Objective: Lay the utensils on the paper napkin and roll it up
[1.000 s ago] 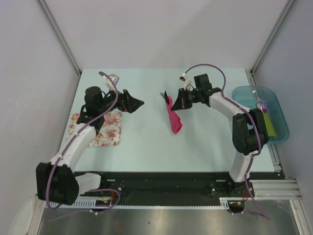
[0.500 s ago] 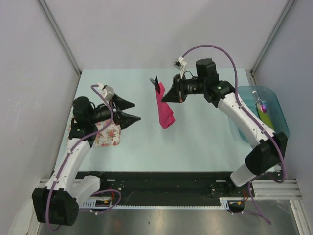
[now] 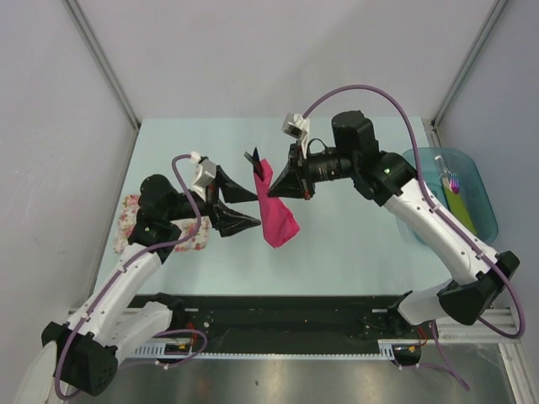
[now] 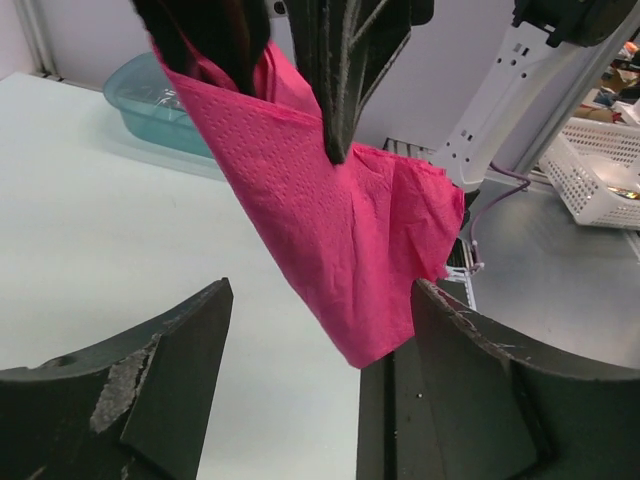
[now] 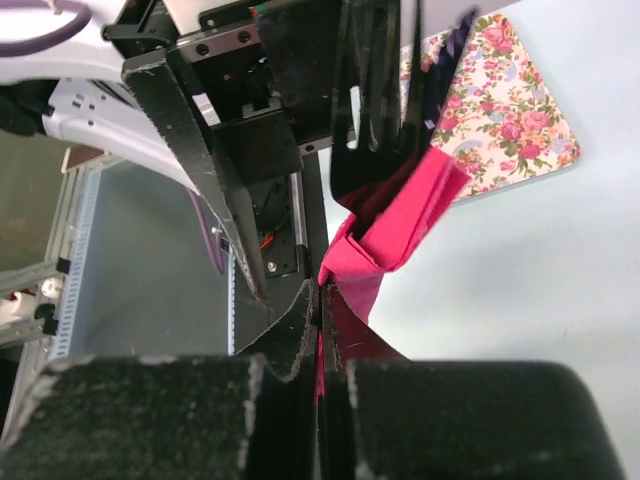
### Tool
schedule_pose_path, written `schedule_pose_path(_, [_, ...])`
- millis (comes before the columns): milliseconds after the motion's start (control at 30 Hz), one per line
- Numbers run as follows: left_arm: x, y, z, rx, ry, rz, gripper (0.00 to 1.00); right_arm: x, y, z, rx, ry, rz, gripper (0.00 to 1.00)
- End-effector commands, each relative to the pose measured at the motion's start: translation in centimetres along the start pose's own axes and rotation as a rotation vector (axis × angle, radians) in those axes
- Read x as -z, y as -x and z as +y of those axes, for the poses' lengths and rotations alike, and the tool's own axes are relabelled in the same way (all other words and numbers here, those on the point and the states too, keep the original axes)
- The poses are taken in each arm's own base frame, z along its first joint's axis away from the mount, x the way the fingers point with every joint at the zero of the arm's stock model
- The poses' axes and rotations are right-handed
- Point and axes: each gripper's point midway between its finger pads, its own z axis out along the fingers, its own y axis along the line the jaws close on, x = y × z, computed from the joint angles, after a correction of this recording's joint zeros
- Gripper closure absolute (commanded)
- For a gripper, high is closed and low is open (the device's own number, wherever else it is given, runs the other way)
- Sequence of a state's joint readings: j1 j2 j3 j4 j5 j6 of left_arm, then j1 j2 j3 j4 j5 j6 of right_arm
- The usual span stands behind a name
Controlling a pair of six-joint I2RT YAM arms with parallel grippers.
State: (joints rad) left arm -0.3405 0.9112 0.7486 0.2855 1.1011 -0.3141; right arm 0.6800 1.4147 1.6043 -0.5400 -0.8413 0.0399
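The magenta paper napkin (image 3: 276, 215) hangs loosely folded in the air above the table. My right gripper (image 3: 276, 187) is shut on its upper part. In the right wrist view the right gripper (image 5: 322, 292) pinches a pink fold of the napkin (image 5: 400, 225). The utensils stick out of the top of the napkin: black fork tines (image 5: 375, 90) and a dark blue piece (image 5: 447, 52), also seen from above (image 3: 255, 159). My left gripper (image 3: 251, 207) is open just left of the bundle. In the left wrist view the napkin (image 4: 340, 220) hangs between and beyond the left gripper's (image 4: 322, 288) spread fingers.
A white cloth with pink floral print (image 3: 189, 236) lies at the table's left under my left arm, also seen in the right wrist view (image 5: 505, 110). A teal basin (image 3: 418, 160) at the right edge holds a brush (image 3: 450, 178) and a yellow-green strip (image 3: 463, 210).
My right arm has lifted the napkin bundle off the table and carried it left and nearer. My left arm has swung right to meet it, and its jaws have narrowed a little.
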Motion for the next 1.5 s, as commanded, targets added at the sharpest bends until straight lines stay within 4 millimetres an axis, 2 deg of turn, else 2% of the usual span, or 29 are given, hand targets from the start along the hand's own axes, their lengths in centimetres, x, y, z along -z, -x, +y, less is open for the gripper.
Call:
schedule_pose_path(0, [-1.1, 2.3, -1.0, -0.04, -0.037, -0.042, 0.23, 1.7, 3.0, 3.1, 0.164, 0.008, -0.076, 1.0])
schedule_pose_path(200, [-2.2, 3.1, -3.0, -0.018, -0.112, -0.074, 0.26, 1.6, 2.7, 4.2, 0.209, 0.016, -0.07, 1.0])
schedule_pose_path(567, [-3.1, 4.6, -4.5, -0.036, -0.165, -0.095, 0.33, 1.8, 2.8, 5.6, 0.253, 0.029, -0.075, 1.0])
schedule_pose_path(767, [-3.3, 4.7, -5.3, -0.033, -0.193, -0.096, 0.48, 1.7, 2.7, 5.7, 0.267, 0.022, -0.076, 1.0])
schedule_pose_path(1000, [-3.2, 4.7, -5.5, -0.025, -0.191, -0.095, 0.73, 1.9, 2.8, 6.1, 0.289, 0.018, -0.084, 1.0])
schedule_pose_path(1133, [-3.1, 4.7, -5.5, -0.017, -0.178, -0.092, 0.79, 2.1, 2.6, 6.1, 0.296, 0.001, -0.084, 1.0])
schedule_pose_path(1233, [-2.9, 4.7, -5.5, -0.019, -0.164, -0.084, 0.91, 2.3, 2.5, 5.7, 0.298, -0.025, -0.088, 1.0])
schedule_pose_path(1267, [-2.9, 4.4, -5.3, -0.018, -0.157, -0.073, 1.0, 2.4, 2.4, 5.7, 0.297, -0.031, -0.091, 1.0])
schedule_pose_path(1333, [-2.8, 4.5, -5.3, -0.019, -0.15, -0.071, 1.0, 2.5, 2.3, 5.5, 0.296, -0.049, -0.093, 1.0])
schedule_pose_path(1367, [-2.8, 4.5, -5.4, -0.017, -0.152, -0.069, 1.0, 2.6, 2.2, 5.4, 0.291, -0.055, -0.094, 0.97])
schedule_pose_path(1433, [-2.8, 4.7, -5.5, -0.022, -0.155, -0.072, 1.0, 2.7, 2.2, 5.2, 0.272, -0.06, -0.096, 0.73])
schedule_pose_path(1467, [-2.8, 4.7, -5.4, -0.018, -0.152, -0.072, 1.0, 2.9, 2.1, 5.0, 0.263, -0.066, -0.096, 0.47])
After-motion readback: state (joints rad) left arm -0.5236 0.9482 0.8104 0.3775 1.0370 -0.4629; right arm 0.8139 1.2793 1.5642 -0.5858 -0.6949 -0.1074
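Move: The right hand holds the rolled napkin, fork tines up, in mid-air; the roll's middle is about 3 cm below its pads, 1 cm back and 1 cm to their left. From the open left hand, pointing right, that middle lies some 5 cm to the right, 3 cm up and 1 cm ahead. The right fingertips lie about 6 cm right, 6 cm up and 2 cm ahead of the left hand; the fork tines 3 cm right, 9 cm up and 5 cm ahead. The left fingers come to pinch the napkin roll just below the fork: the hand eases about 3.5 cm each to the right, back and up towards the roll, then holds almost still while its wide-open fingers shut. The right hand keeps its grip while drawing the roll some 4 cm back and slightly up, its fingers tipping upward about 10 degrees, and only at the very end starts to open. ##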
